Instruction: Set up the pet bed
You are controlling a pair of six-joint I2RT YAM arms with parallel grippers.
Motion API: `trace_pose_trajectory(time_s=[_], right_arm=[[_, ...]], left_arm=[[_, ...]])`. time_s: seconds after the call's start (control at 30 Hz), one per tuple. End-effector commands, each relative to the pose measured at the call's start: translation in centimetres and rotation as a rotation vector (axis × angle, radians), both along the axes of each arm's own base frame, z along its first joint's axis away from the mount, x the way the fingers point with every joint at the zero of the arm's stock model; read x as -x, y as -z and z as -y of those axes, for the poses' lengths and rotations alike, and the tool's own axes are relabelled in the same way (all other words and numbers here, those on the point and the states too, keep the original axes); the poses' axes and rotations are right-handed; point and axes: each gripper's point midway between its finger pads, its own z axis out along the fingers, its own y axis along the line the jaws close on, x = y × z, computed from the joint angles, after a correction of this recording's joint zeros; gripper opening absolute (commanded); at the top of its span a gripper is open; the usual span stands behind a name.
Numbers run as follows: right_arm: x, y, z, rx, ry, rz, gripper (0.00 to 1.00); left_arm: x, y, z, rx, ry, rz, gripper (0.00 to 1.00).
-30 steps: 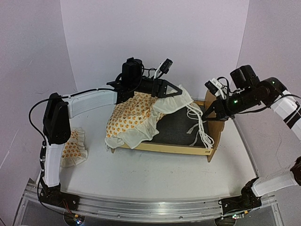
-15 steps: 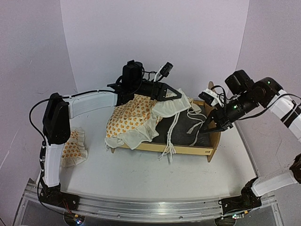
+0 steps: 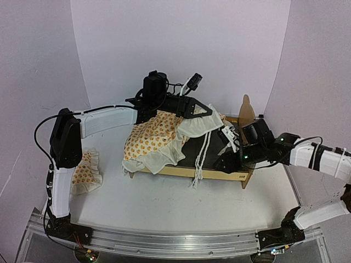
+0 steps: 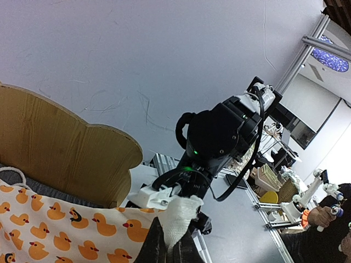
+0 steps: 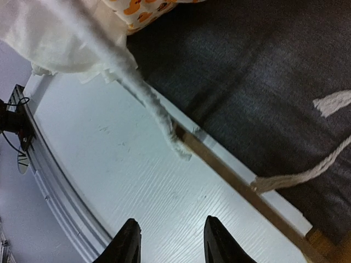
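Observation:
The pet bed (image 3: 219, 173) is a light plywood frame with a dark grey base (image 5: 263, 82), standing mid-table; its wavy headboard (image 4: 60, 153) rises at the right end. A duck-print ruffled cover (image 3: 153, 131) lies bunched over the bed's left half. My left gripper (image 4: 170, 246) is shut on a cream corner of the cover, held up above the bed (image 3: 204, 109). White ties (image 3: 198, 161) hang from that corner over the front rail (image 5: 247, 192). My right gripper (image 5: 171, 241) is open and empty, low over the table by the rail (image 3: 226, 159).
A small matching ruffled pillow (image 3: 88, 172) lies on the table at the left, beside the left arm's upright link (image 3: 66, 142). Another loose tie (image 5: 296, 178) crosses the rail. White walls close in behind and on both sides. An aluminium rail (image 3: 164, 241) runs along the near edge.
My right gripper opened and dropped from above the bed's right end down to its front rail. The ties swung left and now hang over that rail.

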Motion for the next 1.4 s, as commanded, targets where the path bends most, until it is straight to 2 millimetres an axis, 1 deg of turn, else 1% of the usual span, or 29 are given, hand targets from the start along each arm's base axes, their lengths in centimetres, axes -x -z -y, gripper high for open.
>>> trace_pose_trajectory(time_s=[0.0, 0.1, 0.27, 0.33, 0.53, 0.73, 0.8, 0.83, 0.87, 0.9, 0.97, 1.0, 1.03, 1.07, 1.1, 1.13, 1.17, 1.23, 1.3, 1.33, 1.37], right_arm=[[-4.3, -3.4, -3.3, -0.171, 0.07, 0.261, 0.41], [-5.0, -2.5, -3.4, -0.204, 0.122, 0.296, 0.4], [-5.7, -1.3, -4.1, -0.196, 0.126, 0.301, 0.4], [-5.7, -1.2, -4.5, -0.206, 0.113, 0.293, 0.39], [-6.1, -0.2, -4.6, -0.193, 0.132, 0.284, 0.27], [-6.1, 0.1, -5.6, -0.225, 0.12, 0.258, 0.21], [-5.9, 0.4, -5.7, -0.229, 0.117, 0.24, 0.16], [-5.7, 0.5, -5.7, -0.236, 0.119, 0.222, 0.11], [-5.0, 0.3, -5.7, -0.248, 0.117, 0.179, 0.01], [-4.2, 0.0, -5.7, -0.257, 0.114, 0.121, 0.0], [-1.3, -0.1, -4.7, -0.181, 0.12, -0.102, 0.0], [0.4, -0.6, -3.9, -0.11, 0.119, -0.217, 0.0], [2.4, -0.6, -2.6, -0.023, 0.123, -0.334, 0.0], [3.8, -1.3, -1.8, 0.036, 0.119, -0.411, 0.0], [5.9, -1.4, 0.0, 0.14, 0.108, -0.501, 0.0], [6.7, -1.8, 1.1, 0.205, 0.094, -0.526, 0.0], [7.1, -2.1, 2.0, 0.257, 0.075, -0.516, 0.0], [6.6, -3.0, 3.7, 0.33, 0.079, -0.44, 0.0], [5.2, -4.8, 4.6, 0.365, 0.061, -0.304, 0.0], [4.2, -5.8, 4.8, 0.377, 0.058, -0.224, 0.0], [2.5, -6.7, 5.3, 0.396, 0.081, -0.119, 0.0]], left_arm=[[1.6, -4.9, -1.3, 0.107, 0.016, 0.113, 0.0], [1.5, -4.9, -1.2, 0.108, 0.014, 0.114, 0.0], [1.5, -5.0, -1.1, 0.11, 0.02, 0.111, 0.0], [1.5, -5.0, -1.1, 0.11, 0.021, 0.111, 0.0], [1.7, -5.2, -1.3, 0.114, 0.02, 0.115, 0.0], [1.6, -5.1, -1.3, 0.112, 0.018, 0.116, 0.0], [1.5, -5.1, -1.4, 0.112, 0.01, 0.116, 0.0], [1.3, -5.0, -1.4, 0.111, 0.004, 0.114, 0.0], [1.2, -4.9, -1.5, 0.111, -0.002, 0.116, 0.0], [1.0, -4.8, -1.6, 0.11, -0.008, 0.116, 0.0], [0.7, -4.6, -1.7, 0.106, -0.016, 0.115, 0.0], [0.5, -4.4, -1.8, 0.103, -0.017, 0.113, 0.0], [0.5, -4.1, -1.9, 0.098, -0.015, 0.109, 0.0], [0.4, -3.8, -1.8, 0.094, -0.015, 0.106, 0.0], [0.4, -3.7, -1.8, 0.09, -0.014, 0.101, 0.0], [0.3, -3.5, -1.7, 0.087, -0.014, 0.096, 0.0], [0.3, -3.3, -1.7, 0.083, -0.015, 0.09, 0.0], [0.3, -3.0, -1.6, 0.079, -0.013, 0.086, 0.0], [0.4, -3.0, -1.7, 0.077, -0.014, 0.085, 0.0], [0.5, -3.0, -1.8, 0.078, -0.015, 0.086, 0.0], [0.5, -3.0, -1.8, 0.077, -0.016, 0.085, 0.0]])
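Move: The white tie cord I am reaching for hangs from the mattress corner, about 5 cm ahead of my right hand, 5 cm to its left and 2 cm lower. The corner itself is some 8 cm ahead, 4 cm left and 18 cm above; the headboard is roughly 8 cm ahead, 10 cm right and 5 cm lower. From my left hand, which already holds that corner, the cord lies about 3 cm back, 1 cm left and 20 cm below. I slide my open right hand forward and left about 5 cm each, easing slightly down with the fingertips tilting up, and shut the fingers on one hanging cord. Then I draw it back towards me some 8 cm, rising about 7 cm, drifting right and tipping the fingers down again. My left hand keeps its pinch on the mattress corner, sinking a little at the end. ##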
